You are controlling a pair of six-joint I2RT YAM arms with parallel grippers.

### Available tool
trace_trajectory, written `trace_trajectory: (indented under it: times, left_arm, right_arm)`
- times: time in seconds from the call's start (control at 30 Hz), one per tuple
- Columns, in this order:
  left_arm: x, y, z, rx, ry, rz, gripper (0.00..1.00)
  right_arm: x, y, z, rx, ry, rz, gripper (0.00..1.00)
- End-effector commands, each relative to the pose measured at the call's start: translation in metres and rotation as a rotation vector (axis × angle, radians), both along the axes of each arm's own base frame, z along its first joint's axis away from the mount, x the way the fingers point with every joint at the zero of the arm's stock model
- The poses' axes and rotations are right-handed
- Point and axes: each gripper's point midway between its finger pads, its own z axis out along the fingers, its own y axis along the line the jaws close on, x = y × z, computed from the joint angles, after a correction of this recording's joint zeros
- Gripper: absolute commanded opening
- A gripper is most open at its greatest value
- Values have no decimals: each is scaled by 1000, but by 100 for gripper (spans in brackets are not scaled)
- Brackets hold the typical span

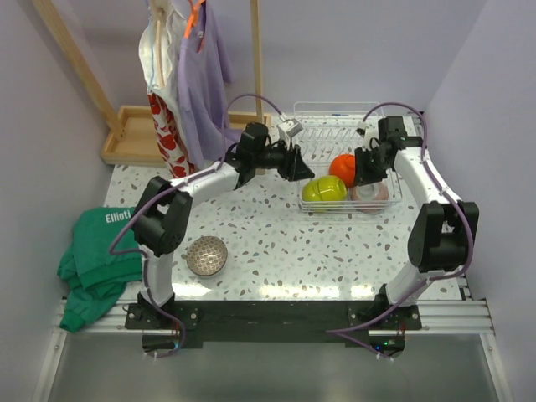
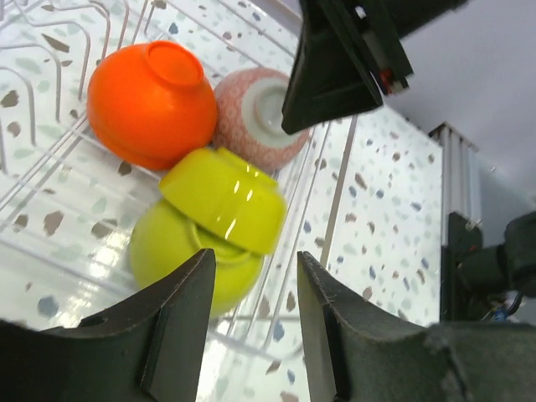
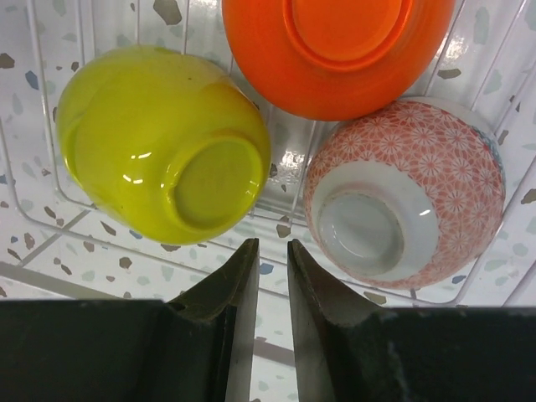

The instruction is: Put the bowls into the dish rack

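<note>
The clear wire dish rack [image 1: 333, 110] stands at the back right of the table. Four bowls lie upside down in its near end: two lime green [image 1: 323, 190] [image 2: 224, 198] [image 3: 159, 142], one orange-red [image 1: 342, 167] [image 2: 151, 102] [image 3: 335, 50] and the pink-patterned one [image 1: 369, 193] [image 2: 261, 117] [image 3: 406, 193]. A grey-brown speckled bowl [image 1: 207, 255] sits upright on the table near the left arm's base. My left gripper [image 1: 296, 163] [image 2: 255, 280] hovers open and empty at the rack's left side. Over the rack's near right, my right gripper [image 1: 365, 170] [image 3: 272, 255] has its jaws narrowly apart, holding nothing.
A green cloth [image 1: 96, 251] hangs over the table's left edge. A wooden tray [image 1: 134, 134] with posts and hanging clothes [image 1: 188, 75] stands at the back left. The wall runs close along the right of the rack.
</note>
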Motion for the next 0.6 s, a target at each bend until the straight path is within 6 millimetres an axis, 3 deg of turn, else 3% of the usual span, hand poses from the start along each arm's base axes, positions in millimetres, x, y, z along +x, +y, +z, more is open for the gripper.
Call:
trace_trajectory:
  times: [0.0,0.03,0.13,0.2,0.33,0.57]
  left_arm:
    - [-25,44,-7,193,-192,-36,49]
    - [-34,55,-2,221,-212,-39,49]
    - [-49,86,-12,315,-242,-16,49]
    - [-53,105,-21,360,-231,16,49]
    - [-59,136,-15,382,-232,70,49]
    - [-57,169,-14,427,-276,135,49]
  right_arm:
    - [18,15,6,24,-49,51,24]
    - [19,25,6,30,-50,78,24]
    - [22,52,10,38,-69,151,24]
    - [24,64,10,42,-74,174,25]
    - [24,91,11,43,-79,237,25]
    - [24,106,11,10,-80,279,25]
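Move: Some 9 cm to the right hand's left, 2 cm farther out and 5 cm lower, the lime bowls lean in the near left corner of the dish rack; the pink bowl is about 5 cm right and 2 cm ahead of the hand, the orange bowl about 8 cm ahead and 2 cm left. From the left hand the speckled bowl lies roughly 30 cm left, 19 cm back and 15 cm below; the lime bowls are about 7 cm to its right, level with it and 10 cm below. Leaving the rack, the left hand swings about 15 cm left and 6 cm back, sinking a little late on, its fingers tipping some 25 degrees further down and staying half open, empty. The right hand dips about 1.5 cm, then sweeps some 10 cm left to the lime bowls, rising back to its starting height and turning about 15 degrees counter-clockwise; its fingers stay nearly closed and come close to the bowls, though contact can't be made out. ##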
